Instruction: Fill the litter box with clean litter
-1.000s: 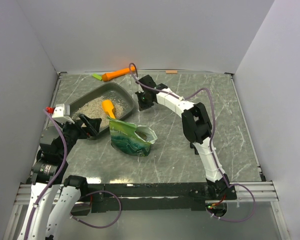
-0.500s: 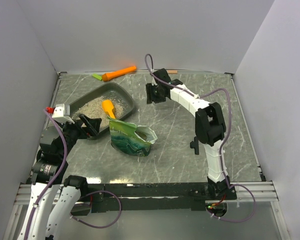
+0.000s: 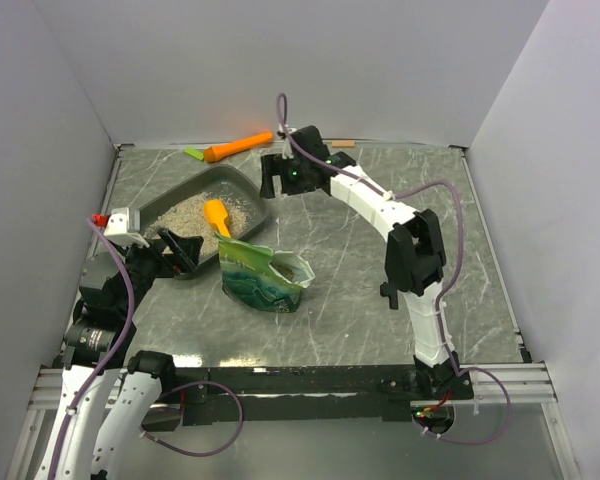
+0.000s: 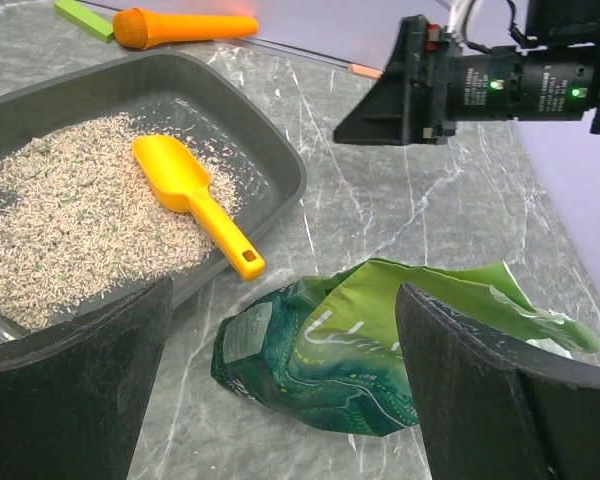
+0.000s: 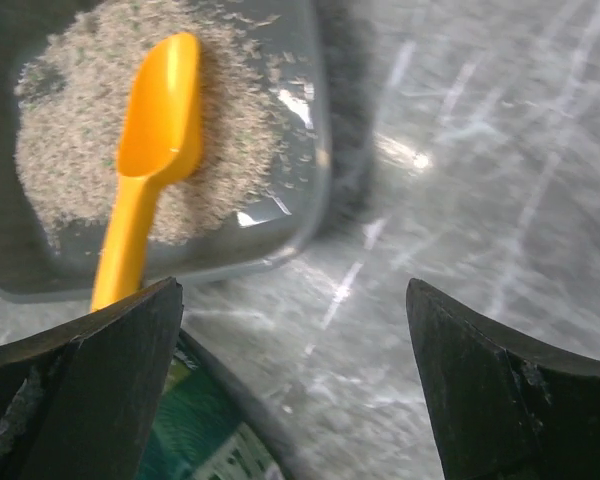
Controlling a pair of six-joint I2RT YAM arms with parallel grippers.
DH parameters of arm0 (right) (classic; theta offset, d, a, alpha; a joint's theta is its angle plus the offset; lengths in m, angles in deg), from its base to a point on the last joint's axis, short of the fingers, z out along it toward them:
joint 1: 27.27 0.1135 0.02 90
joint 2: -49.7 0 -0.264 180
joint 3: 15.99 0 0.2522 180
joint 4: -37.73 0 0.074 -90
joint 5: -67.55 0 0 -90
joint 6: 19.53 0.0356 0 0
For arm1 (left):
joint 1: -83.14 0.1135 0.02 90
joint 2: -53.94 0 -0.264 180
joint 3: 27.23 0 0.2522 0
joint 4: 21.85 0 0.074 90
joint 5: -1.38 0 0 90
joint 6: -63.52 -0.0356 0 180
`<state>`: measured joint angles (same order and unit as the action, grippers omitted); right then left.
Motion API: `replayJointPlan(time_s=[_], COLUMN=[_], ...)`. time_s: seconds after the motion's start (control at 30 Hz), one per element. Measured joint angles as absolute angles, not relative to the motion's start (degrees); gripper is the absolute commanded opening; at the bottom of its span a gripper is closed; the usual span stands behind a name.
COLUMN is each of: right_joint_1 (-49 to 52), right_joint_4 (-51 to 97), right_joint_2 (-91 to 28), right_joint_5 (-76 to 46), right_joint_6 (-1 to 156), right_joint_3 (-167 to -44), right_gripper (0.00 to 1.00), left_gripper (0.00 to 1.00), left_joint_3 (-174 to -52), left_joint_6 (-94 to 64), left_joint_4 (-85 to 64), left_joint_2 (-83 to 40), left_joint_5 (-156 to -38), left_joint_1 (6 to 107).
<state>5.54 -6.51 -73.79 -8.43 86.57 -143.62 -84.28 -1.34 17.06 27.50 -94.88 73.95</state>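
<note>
The dark grey litter box (image 3: 250, 190) lies at the back left, with a layer of beige clean litter (image 3: 190, 215) in it. An orange scoop (image 3: 218, 216) rests on the litter, its handle over the near rim. In the left wrist view the litter box (image 4: 280, 160), clean litter (image 4: 70, 220) and scoop (image 4: 185, 185) fill the upper left. My right gripper (image 3: 272, 180) hovers open and empty above the box's far right corner; its own view looks down on the box wall (image 5: 315, 150) between its jaws (image 5: 295, 390). My left gripper (image 3: 180, 250) stands open at the box's near corner.
A crumpled green-teal bag (image 3: 263, 277) lies on the table just in front of the box, and shows between the left fingers (image 4: 380, 340). An orange carrot-shaped toy (image 3: 238, 146) and a small green piece (image 3: 194, 153) lie by the back wall. White walls enclose the table.
The right gripper went from shut to fully open. Its arm swung out to the right and rose, then came back over the box's far right corner. The left arm stayed still.
</note>
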Motion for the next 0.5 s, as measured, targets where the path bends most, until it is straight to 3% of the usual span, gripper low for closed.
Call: replayJointPlan(time_s=[0.5], right_joint_1=[8.9], right_joint_4=[-10.7], right_joint_2=[-84.1], right_joint_5=[-12.5], right_joint_6=[89.1], right_joint_3=[-150.4], right_gripper=[0.99], left_gripper=[0.97], left_joint_3=[-84.3], left_joint_6=[-1.3], left_joint_4=[17.1], left_joint_2=[27.6], left_joint_5=[-94.9], left_joint_1=[74.0])
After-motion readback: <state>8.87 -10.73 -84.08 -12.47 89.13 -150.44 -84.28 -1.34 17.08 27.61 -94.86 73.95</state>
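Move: The litter box's middle lies about 15 cm to the right gripper's left, roughly level ahead and 14 cm below; its nearest corner is some 3 cm left, 1 cm ahead and 12 cm down. From that gripper the yellow scoop is 11 cm left, 2 cm back, and the green litter bag 15 cm back, 1 cm left, both about 12 cm lower. From the left gripper the box is about 17 cm ahead, 4 cm left, 26 cm down. Bring the right gripper, still wide open and empty, about 3 cm to the left towards the litter box's right-hand corner, then lower it some 6 or 7 cm beside the rim. Let the fingers tip down slightly, less than 10 degrees, and stay open; don't close on anything yet. ##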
